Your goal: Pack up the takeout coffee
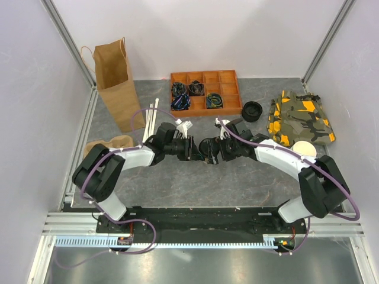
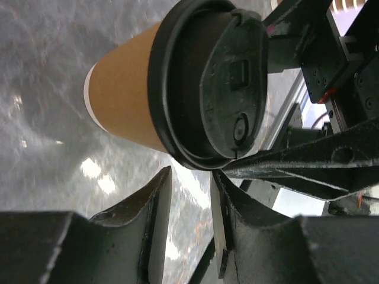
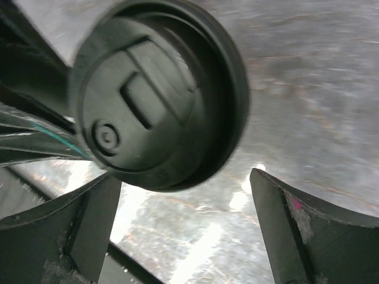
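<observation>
The takeout coffee (image 2: 127, 94) is a tan paper cup with a black lid (image 2: 207, 83). It sits just past the tips of my left gripper (image 2: 190, 177). That gripper's jaws stand a narrow gap apart, with only table showing between them. In the right wrist view the lid (image 3: 154, 100) looks blurred and faces the camera, just above my right gripper (image 3: 185, 177), which is wide open. From the top view both grippers, left (image 1: 190, 148) and right (image 1: 208, 151), meet nose to nose at mid-table. The cup is hidden between them.
A brown paper bag (image 1: 115, 83) stands at the back left, with white sticks (image 1: 151, 118) beside it. An orange compartment tray (image 1: 205, 92) sits at the back, a stack of black lids (image 1: 252, 110) to its right, then a camouflage bag (image 1: 299, 118). Nested tan cups (image 1: 109, 144) lie at the right.
</observation>
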Available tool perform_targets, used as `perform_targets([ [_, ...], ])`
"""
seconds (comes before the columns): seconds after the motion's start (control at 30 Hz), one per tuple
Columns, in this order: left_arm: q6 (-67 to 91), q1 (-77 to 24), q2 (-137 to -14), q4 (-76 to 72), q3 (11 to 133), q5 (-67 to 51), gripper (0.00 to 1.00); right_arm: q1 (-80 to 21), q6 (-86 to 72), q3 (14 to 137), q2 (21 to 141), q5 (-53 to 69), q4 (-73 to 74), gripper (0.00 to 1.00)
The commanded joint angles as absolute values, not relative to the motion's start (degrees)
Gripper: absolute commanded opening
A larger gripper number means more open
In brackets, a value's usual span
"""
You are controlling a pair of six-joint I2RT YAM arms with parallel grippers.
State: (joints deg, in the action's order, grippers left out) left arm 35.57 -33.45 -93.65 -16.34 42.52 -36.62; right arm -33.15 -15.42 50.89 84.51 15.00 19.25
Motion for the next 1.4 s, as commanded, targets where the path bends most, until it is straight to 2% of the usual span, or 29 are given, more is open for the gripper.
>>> perform_targets([
  [0.0, 38.58, -33.40, -97.11, -18.54, 47.19, -38.14, 0.39, -29.54, -15.91, 52.38, 86.22, 13.27, 17.67, 0.97],
  [0.57, 40.17, -33.40, -114.68, -17.58, 67.67, -37.27, 0.37, -19.25, -14.24, 60.46, 94.48, 13.27, 14.41, 0.96],
  [0.97, 40.43, -33.14, -122.34, -18.28, 76.73, -37.26, 0.38, -16.08, -13.10, 63.28, 91.67, 16.87, 15.20, 0.97],
  [1.1, 38.24, -33.05, -117.62, -17.76, 73.14, -39.19, 0.45, -16.08, -13.36, 63.54, 88.78, 19.76, 16.34, 0.98],
  [1.2, 33.34, -32.87, -107.96, -13.11, 68.05, -40.52, 0.52, -16.00, -14.24, 64.07, 85.53, 23.27, 16.96, 0.98],
  [1.23, 31.66, -32.87, -101.14, -10.66, 66.72, -40.52, 0.54, -16.17, -14.76, 64.42, 83.69, 23.99, 17.05, 0.98],
  [1.33, 22.88, -32.61, -90.74, 2.15, 62.32, -40.96, 0.66, -16.78, -15.29, 65.04, 80.87, 26.80, 17.05, 0.98],
  [1.37, 20.24, -32.26, -84.79, 11.59, 61.79, -40.43, 0.68, -17.92, -15.29, 65.04, 80.42, 27.07, 17.22, 0.98],
])
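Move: The lidded coffee cup stands right at my fingers: from my left hand its middle is about 4 cm ahead and 4 cm to the right, and from my right hand about 2 cm ahead and 5 cm to the left, roughly at finger height. Beyond it the orange organizer's middle is some 28 cm ahead of my left hand and 3 cm to its right. The stack of black lids lies about 18 cm ahead and 14 cm right of my right hand. I push the standing cup along the table with both hands together, forward towards the organizer and somewhat right, about 11 cm forward and 7 cm right. My left fingers, partly closed, bear on its near side while my right hand stays wide open beside it, turning some 15 degrees clockwise. Then I let the cup be: the right hand lifts about 6 cm, and the left opens wider, drawing back left and up. ##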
